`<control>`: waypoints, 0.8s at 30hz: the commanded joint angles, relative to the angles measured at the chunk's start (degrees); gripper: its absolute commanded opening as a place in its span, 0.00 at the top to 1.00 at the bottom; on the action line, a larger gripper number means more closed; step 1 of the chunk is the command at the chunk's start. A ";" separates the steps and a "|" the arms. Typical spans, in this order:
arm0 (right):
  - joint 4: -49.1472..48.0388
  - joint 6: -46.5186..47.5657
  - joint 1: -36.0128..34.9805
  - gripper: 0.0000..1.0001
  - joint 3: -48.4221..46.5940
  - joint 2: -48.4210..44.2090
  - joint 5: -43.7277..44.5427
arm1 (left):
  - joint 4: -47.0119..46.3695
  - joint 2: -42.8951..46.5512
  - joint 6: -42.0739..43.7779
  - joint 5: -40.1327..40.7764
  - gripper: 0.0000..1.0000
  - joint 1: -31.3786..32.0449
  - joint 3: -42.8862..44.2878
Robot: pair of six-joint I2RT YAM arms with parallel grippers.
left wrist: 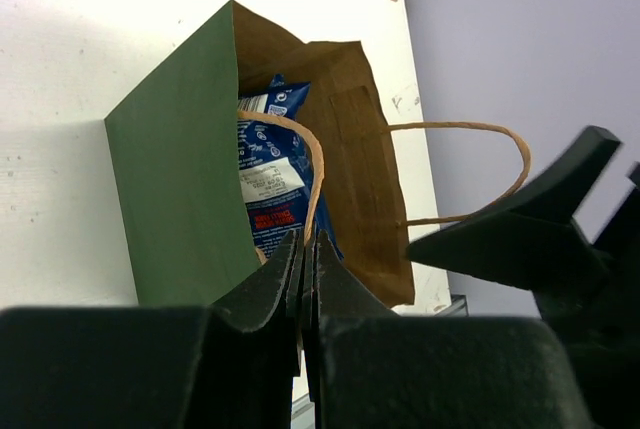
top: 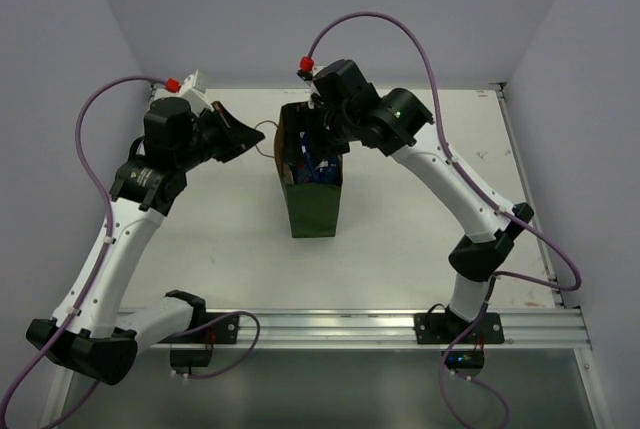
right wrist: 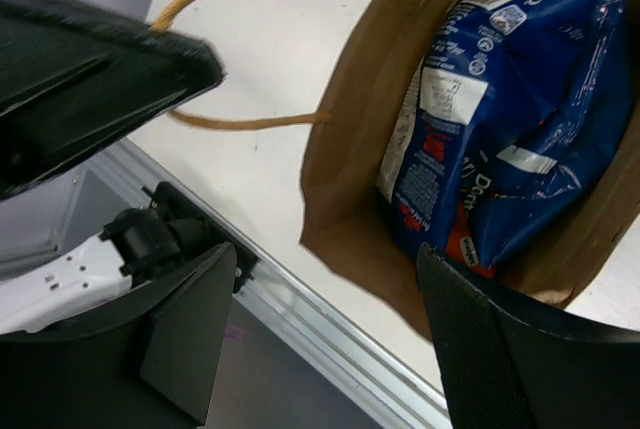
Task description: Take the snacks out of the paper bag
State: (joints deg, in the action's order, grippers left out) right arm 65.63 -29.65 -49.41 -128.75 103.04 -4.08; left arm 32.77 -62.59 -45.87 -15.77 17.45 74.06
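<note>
The dark green paper bag (top: 313, 197) stands upright mid-table, mouth open and brown inside (right wrist: 350, 139). A large blue-and-white snack bag (right wrist: 510, 109) fills it and also shows in the left wrist view (left wrist: 270, 184). The smaller packets are hidden. My left gripper (top: 248, 135) is shut on the bag's near loop handle (left wrist: 312, 164), which runs down between its fingertips (left wrist: 308, 247). My right gripper (top: 325, 129) hovers over the bag's mouth, open and empty (right wrist: 330, 319). One finger (right wrist: 190, 319) is outside the bag wall and the other (right wrist: 480, 349) is over the snack.
The bag's second loop handle (left wrist: 480, 129) hangs free over the white table (top: 200, 249). An aluminium rail (top: 400, 324) runs along the table's near edge. Lilac walls close in the back and both sides.
</note>
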 commanded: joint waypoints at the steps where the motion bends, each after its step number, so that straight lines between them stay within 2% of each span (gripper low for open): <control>1: 0.11 -0.59 1.50 0.25 -2.65 2.85 0.64 | 0.80 1.15 0.87 0.48 0.98 0.30 2.93; 6: 2.14 0.64 3.44 0.31 -2.30 5.85 7.50 | 0.80 0.71 0.87 0.13 0.98 0.30 3.37; 10: 2.58 1.61 4.06 0.44 -1.59 8.13 9.96 | 0.62 0.63 0.78 -0.05 0.98 0.30 3.37; 18: 2.67 3.46 4.06 0.47 -1.42 11.12 13.83 | 0.10 0.27 0.52 -0.67 0.98 0.30 3.37; 22: 1.44 3.55 3.88 0.56 1.04 10.77 12.08 | -0.17 0.19 0.52 -0.84 0.98 0.30 3.54; 23: 1.35 3.72 3.88 0.62 1.39 10.69 11.64 | -0.08 0.19 0.60 -0.75 0.98 0.30 3.46; 24: 1.26 3.90 3.79 0.65 1.74 10.51 11.37 | -0.08 0.10 0.60 -0.75 0.97 0.30 3.46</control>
State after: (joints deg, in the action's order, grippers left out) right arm 66.83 -26.63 -45.32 -127.90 114.24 7.33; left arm 33.82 -62.57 -45.87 -15.79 17.45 74.89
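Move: The blue snack packets lie in the bag, about 8 cm ahead of the open right gripper, 2 cm to its right and 13 cm down. The paper bag's middle is about 6 cm ahead, 2 cm right and 18 cm down; the held handle is 3 cm ahead and 9 cm left, at gripper height. From the left gripper, already shut on that handle, the packets sit roughly 4 cm ahead, 11 cm right, 13 cm down. Sink the right gripper into the bag towards the blue snack packets, about 10 cm down while reaching some 7 cm forward and edging slightly right; finish almost straight down. Tip its fingers further down, turn them slightly clockwise, and close them to about half their gap as they reach the upper packet. Keep the left gripper still, holding the handle. ##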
